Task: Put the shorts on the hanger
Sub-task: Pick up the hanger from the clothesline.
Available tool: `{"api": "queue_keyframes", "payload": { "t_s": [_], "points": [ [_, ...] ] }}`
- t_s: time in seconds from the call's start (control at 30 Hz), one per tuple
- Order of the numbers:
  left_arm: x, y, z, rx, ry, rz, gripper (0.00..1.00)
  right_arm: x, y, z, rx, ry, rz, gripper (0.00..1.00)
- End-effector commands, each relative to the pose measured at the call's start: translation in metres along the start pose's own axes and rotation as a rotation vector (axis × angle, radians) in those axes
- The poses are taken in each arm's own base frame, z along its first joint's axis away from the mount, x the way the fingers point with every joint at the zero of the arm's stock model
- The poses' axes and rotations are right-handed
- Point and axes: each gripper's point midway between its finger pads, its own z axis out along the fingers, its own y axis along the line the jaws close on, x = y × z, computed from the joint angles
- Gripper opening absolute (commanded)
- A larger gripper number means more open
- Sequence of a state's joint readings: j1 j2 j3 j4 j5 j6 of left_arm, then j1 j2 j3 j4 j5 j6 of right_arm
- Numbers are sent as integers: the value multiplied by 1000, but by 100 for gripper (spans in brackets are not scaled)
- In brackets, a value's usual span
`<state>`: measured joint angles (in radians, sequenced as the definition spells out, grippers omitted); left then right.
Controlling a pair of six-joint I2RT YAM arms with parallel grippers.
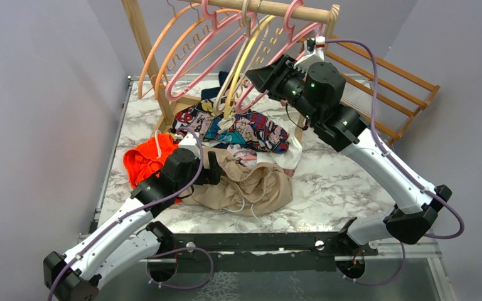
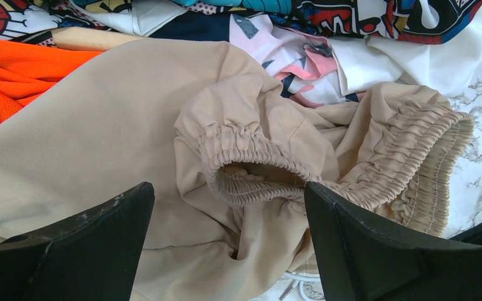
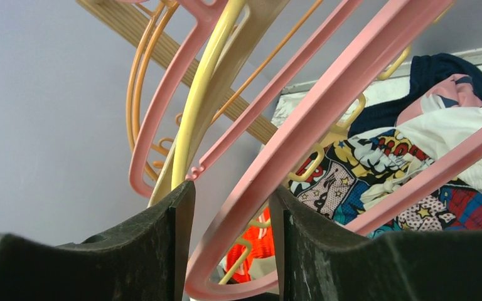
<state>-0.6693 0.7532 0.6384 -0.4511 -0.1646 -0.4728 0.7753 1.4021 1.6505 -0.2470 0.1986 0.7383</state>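
The beige shorts (image 1: 251,185) lie crumpled on the marble table, their gathered elastic waistband (image 2: 251,179) facing up and a white drawstring trailing at the front. My left gripper (image 1: 216,168) hovers just over them, open, its fingers (image 2: 227,188) wide on either side of the waistband fold and holding nothing. The pink hanger (image 1: 301,34) hangs from the wooden rail. My right gripper (image 1: 260,75) is raised to it. In the right wrist view the hanger's arm (image 3: 301,132) runs between the narrowed fingers of the gripper (image 3: 232,187), with a gap still showing on the left side.
More hangers crowd the rail (image 1: 276,7): another pink one (image 1: 194,63), orange ones (image 1: 163,50) and a yellow one (image 1: 245,56). A comic-print cloth (image 1: 245,128) lies behind the shorts and a bright orange garment (image 1: 147,160) to their left. A wooden slatted rack (image 1: 383,75) stands at the right.
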Motion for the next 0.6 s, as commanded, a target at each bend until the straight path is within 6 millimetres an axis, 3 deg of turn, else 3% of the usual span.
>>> {"api": "queue_keyframes", "payload": {
  "t_s": [0.0,0.37,0.57],
  "points": [
    [-4,0,0,5,-25,4,92,5,3,11,-37,20,37,48],
    [-4,0,1,7,-25,5,92,1,11,15,-97,21,24,26],
    [-3,0,1,6,-24,4,92,-8,20,10,-127,5,20,19]
  ]
}}
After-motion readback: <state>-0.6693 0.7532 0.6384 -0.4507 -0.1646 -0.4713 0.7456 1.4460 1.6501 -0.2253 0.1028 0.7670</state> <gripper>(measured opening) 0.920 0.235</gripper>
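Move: The near sloping arm of the pink hanger is already framed by the right hand's half-open fingers, about 1 cm ahead, 1 cm to the left and 1 cm lower. The yellow hanger hangs some 3 cm farther out and 5 cm to the left, about level, and the wooden bar is roughly 12 cm ahead, straight in line and 14 cm above. From the left hand, that pink arm is about 13 cm ahead, 10 cm to the right and 30 cm up. The right hand eases about 1.5 cm left and as much down, with a small push of about 1 cm forward that gives back a little at the end, bringing the pads around the near arm of the pink hanger below the bar. Meanwhile the fingers go on closing from half open and pinch that arm between the pads, stopping short of shut, with the wrist pointing forward-left and level, hardly turning. ##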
